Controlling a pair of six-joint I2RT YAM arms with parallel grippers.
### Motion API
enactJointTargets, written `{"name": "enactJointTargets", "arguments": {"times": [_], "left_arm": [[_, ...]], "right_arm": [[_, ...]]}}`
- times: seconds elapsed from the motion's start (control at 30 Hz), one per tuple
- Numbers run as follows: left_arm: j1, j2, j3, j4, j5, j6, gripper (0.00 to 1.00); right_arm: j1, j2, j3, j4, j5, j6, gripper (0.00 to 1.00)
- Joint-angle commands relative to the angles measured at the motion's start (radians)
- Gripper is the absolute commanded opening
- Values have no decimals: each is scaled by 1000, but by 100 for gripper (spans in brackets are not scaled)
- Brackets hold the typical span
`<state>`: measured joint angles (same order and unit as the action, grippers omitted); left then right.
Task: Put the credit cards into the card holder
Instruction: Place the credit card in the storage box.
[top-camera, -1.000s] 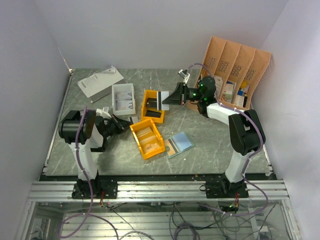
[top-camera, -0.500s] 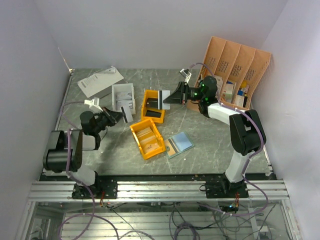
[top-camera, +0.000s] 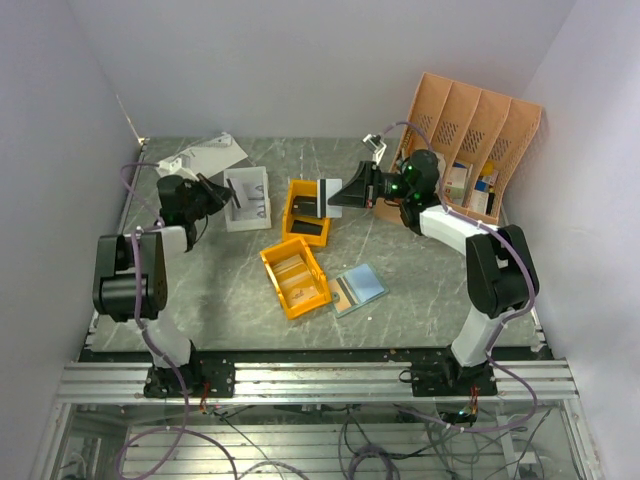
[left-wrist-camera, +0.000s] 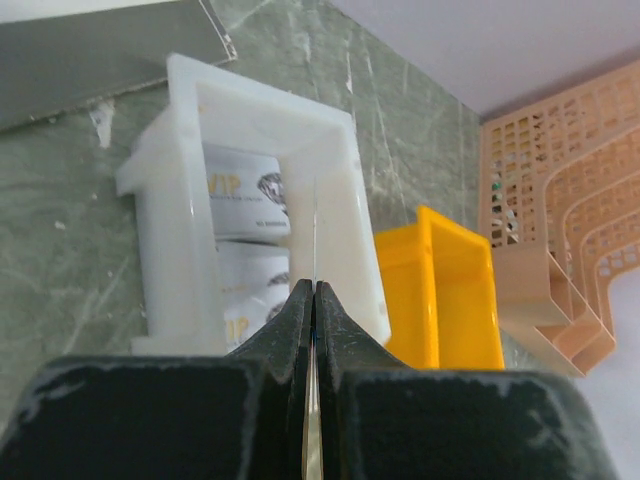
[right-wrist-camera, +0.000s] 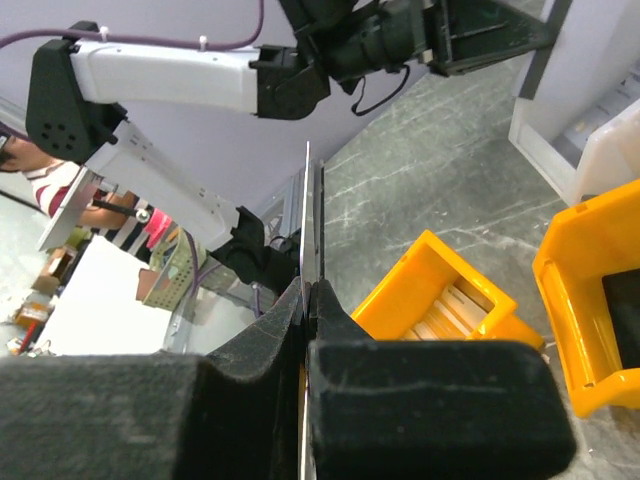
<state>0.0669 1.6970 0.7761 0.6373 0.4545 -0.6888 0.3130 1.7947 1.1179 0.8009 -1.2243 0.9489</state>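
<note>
The card holder (top-camera: 360, 288) lies open on the table, right of the front yellow bin (top-camera: 295, 277), light blue inside with dark strips; neither gripper is near it. My left gripper (top-camera: 225, 190) (left-wrist-camera: 315, 285) is shut on a thin credit card (left-wrist-camera: 316, 230) seen edge-on, held just above the white bin (left-wrist-camera: 190, 200), which holds more cards. My right gripper (top-camera: 345, 195) (right-wrist-camera: 308, 285) is shut on a white card with a black stripe (top-camera: 325, 192) (right-wrist-camera: 306, 200), held in the air over the back yellow bin (top-camera: 305, 212).
The front yellow bin (right-wrist-camera: 440, 290) holds several cards. A peach desk organiser (top-camera: 470, 140) stands at the back right, close behind the right arm. A grey flat box (top-camera: 200, 160) lies at the back left, beside the white bin (top-camera: 247, 198).
My left arm has swung from beside the front yellow bin out to the back left, over the white bin, still pinching its card. The right gripper has barely shifted.
</note>
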Motion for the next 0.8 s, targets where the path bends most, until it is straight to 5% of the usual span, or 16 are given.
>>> {"name": "enactJointTargets", "arguments": {"times": [0.0, 0.2, 0.37, 0.63, 0.77], "left_arm": [[-10, 74, 122, -122, -51, 56, 8], [-102, 152, 300, -363, -141, 179, 13], [-144, 141, 401, -545, -325, 227, 36], [-151, -70, 472, -696, -527, 269, 47], [-150, -272, 360, -620, -527, 259, 50]], "right_arm": [[-10, -33, -12, -23, -10, -38, 0], [-14, -41, -10, -15, -12, -30, 0], [-18, -58, -3, -88, -19, -89, 0], [-17, -122, 56, -476, 7, -428, 0], [-18, -155, 125, -844, 54, -813, 0]]}}
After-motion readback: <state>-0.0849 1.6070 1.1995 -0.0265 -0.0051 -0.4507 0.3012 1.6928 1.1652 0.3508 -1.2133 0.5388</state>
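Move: Just ahead of and below the left hand, which holds an edge-on credit card, lies the white storage box with the VIP cards: its middle about 4 cm forward, 4 cm right and 9 cm down. The grey carton stands about 11 cm ahead and 7 cm left, the far orange bin 19 cm right and 1 cm ahead, the near one 16 cm right and 15 cm back. From the right hand the white box is some 23 cm left, 11 cm forward and 21 cm below. Reaching about 5 cm forward, edging right and sinking some 2 cm over the white box, the left hand rolls its left side up, roughly 20 degrees in all, and opens its fingers about halfway to let go of the card. It then lifts clear by nearly 10 cm, drifting left and slightly back with the fingers open. ##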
